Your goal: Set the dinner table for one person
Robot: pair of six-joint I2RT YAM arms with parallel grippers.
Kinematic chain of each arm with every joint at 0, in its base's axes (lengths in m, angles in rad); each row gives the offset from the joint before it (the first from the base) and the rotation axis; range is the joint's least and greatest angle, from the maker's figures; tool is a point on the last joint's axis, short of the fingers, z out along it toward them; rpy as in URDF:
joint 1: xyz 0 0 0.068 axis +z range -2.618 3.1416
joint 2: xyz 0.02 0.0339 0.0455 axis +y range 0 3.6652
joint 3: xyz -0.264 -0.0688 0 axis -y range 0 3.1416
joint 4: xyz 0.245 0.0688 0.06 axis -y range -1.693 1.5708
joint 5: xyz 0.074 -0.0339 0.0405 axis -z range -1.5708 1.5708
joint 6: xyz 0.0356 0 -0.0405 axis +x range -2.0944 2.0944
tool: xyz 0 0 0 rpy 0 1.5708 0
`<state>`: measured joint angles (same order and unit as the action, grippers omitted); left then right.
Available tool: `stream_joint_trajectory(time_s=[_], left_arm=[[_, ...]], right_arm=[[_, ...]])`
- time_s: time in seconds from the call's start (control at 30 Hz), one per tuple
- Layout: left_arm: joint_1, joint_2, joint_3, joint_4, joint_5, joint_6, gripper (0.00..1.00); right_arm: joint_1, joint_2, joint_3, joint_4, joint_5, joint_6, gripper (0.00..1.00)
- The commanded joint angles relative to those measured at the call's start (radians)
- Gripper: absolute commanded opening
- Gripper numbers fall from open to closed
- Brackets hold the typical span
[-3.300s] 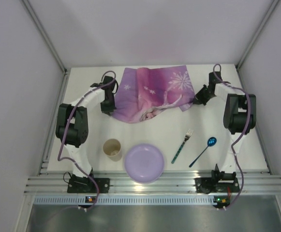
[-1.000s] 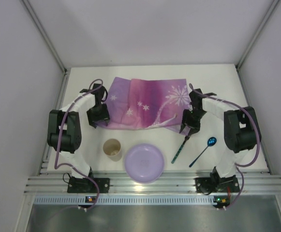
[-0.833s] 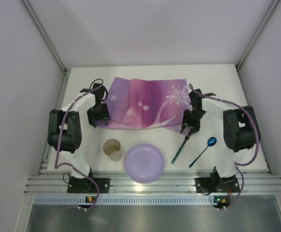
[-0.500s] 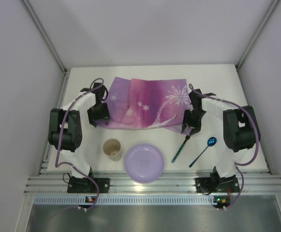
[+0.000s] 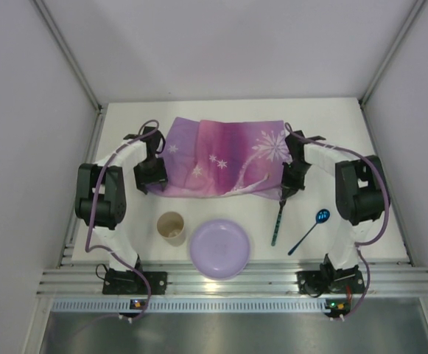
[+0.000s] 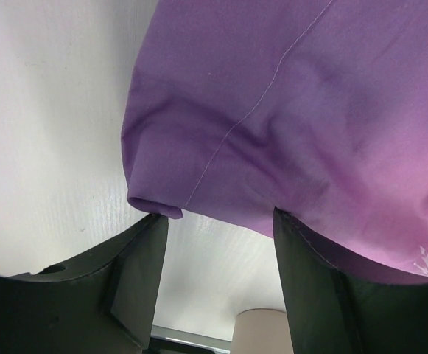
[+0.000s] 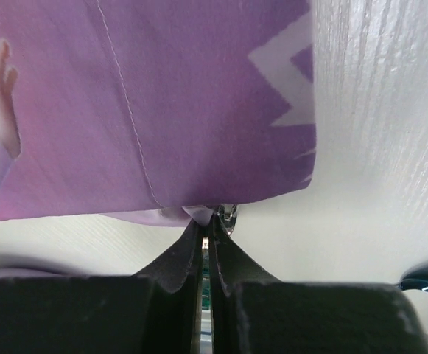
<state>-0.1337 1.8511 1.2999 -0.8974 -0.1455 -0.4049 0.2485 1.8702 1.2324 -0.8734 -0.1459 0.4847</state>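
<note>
The dinner table (image 5: 331,133) is a white top with a purple-pink printed placemat (image 5: 221,158) spread flat at its back middle. My left gripper (image 5: 149,184) stands open at the mat's near left corner (image 6: 155,206), with bare table between its fingers (image 6: 215,221). At the mat's near right corner, my right gripper (image 5: 286,190) is shut. Its tips (image 7: 208,220) touch a small fold of the mat's edge, and the fork's tines (image 7: 229,214) lie just beside them. Whether the fold is pinched I cannot tell. The teal-handled fork (image 5: 277,220) lies nearly straight, tines at the mat.
A tan cup (image 5: 172,227) stands near the front left, and a lilac plate (image 5: 219,248) sits beside it at the front middle. To the right of the fork lies a blue spoon (image 5: 309,230). White walls enclose the table on three sides.
The right gripper has moved to the mat's near right corner. The fork has swung from slanted to nearly straight, its tines now at the mat's edge. The left arm has moved and its gripper has opened.
</note>
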Motion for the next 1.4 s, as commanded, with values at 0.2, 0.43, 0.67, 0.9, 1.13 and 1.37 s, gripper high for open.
stream_joint_trajectory(time_s=[0.2,0.43,0.67,0.9,1.13,1.37], left_arm=[[0.002,-0.019,0.044,-0.001,-0.017,0.003,0.64],[0.017,-0.07,0.177,-0.067,-0.052,-0.018,0.63],[0.046,-0.073,0.245,-0.1,-0.068,-0.018,0.61],[0.049,-0.096,0.145,-0.026,0.012,-0.037,0.59],[0.048,-0.027,0.212,0.092,0.109,-0.038,0.6],[0.049,0.181,0.447,0.11,0.103,-0.012,0.62]], right_arm=[[-0.02,-0.146,0.026,-0.096,0.039,-0.051,0.0],[-0.106,-0.336,0.006,-0.191,0.052,-0.067,0.0],[-0.196,-0.361,0.006,-0.205,0.055,-0.107,0.0],[-0.198,-0.316,0.027,-0.207,0.042,-0.118,0.0],[-0.196,-0.295,0.148,-0.243,0.059,-0.118,0.4],[-0.198,-0.153,0.454,-0.205,0.049,-0.094,0.81]])
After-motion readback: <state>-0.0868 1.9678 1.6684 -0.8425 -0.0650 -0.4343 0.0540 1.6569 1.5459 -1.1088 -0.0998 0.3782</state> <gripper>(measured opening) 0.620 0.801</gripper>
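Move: The right gripper is shut on the purple cloth's folded near edge, by its right corner. The bare table this corner goes to is about 5 cm back and 12 cm right, some 2 cm below. From this hand, the fork's middle is 10 cm back and 2 cm left, the spoon's 13 cm back and 8 cm right. From the open left gripper, the cloth's near left corner is 3 cm left, level fore-and-aft, 2 cm below; the cup is 16 cm back and 8 cm right. Keep the right fingers pinched on the cloth edge and whip it up about 10 cm while carrying it some 7 cm right, sink slightly, then open wide to let go and swing up and forward, fingertips tilting forward. Meanwhile raise the open left gripper up and forward off the near left corner, dip back briefly, then run it forward beside the cloth's left edge, ending about 12 cm farther out. ##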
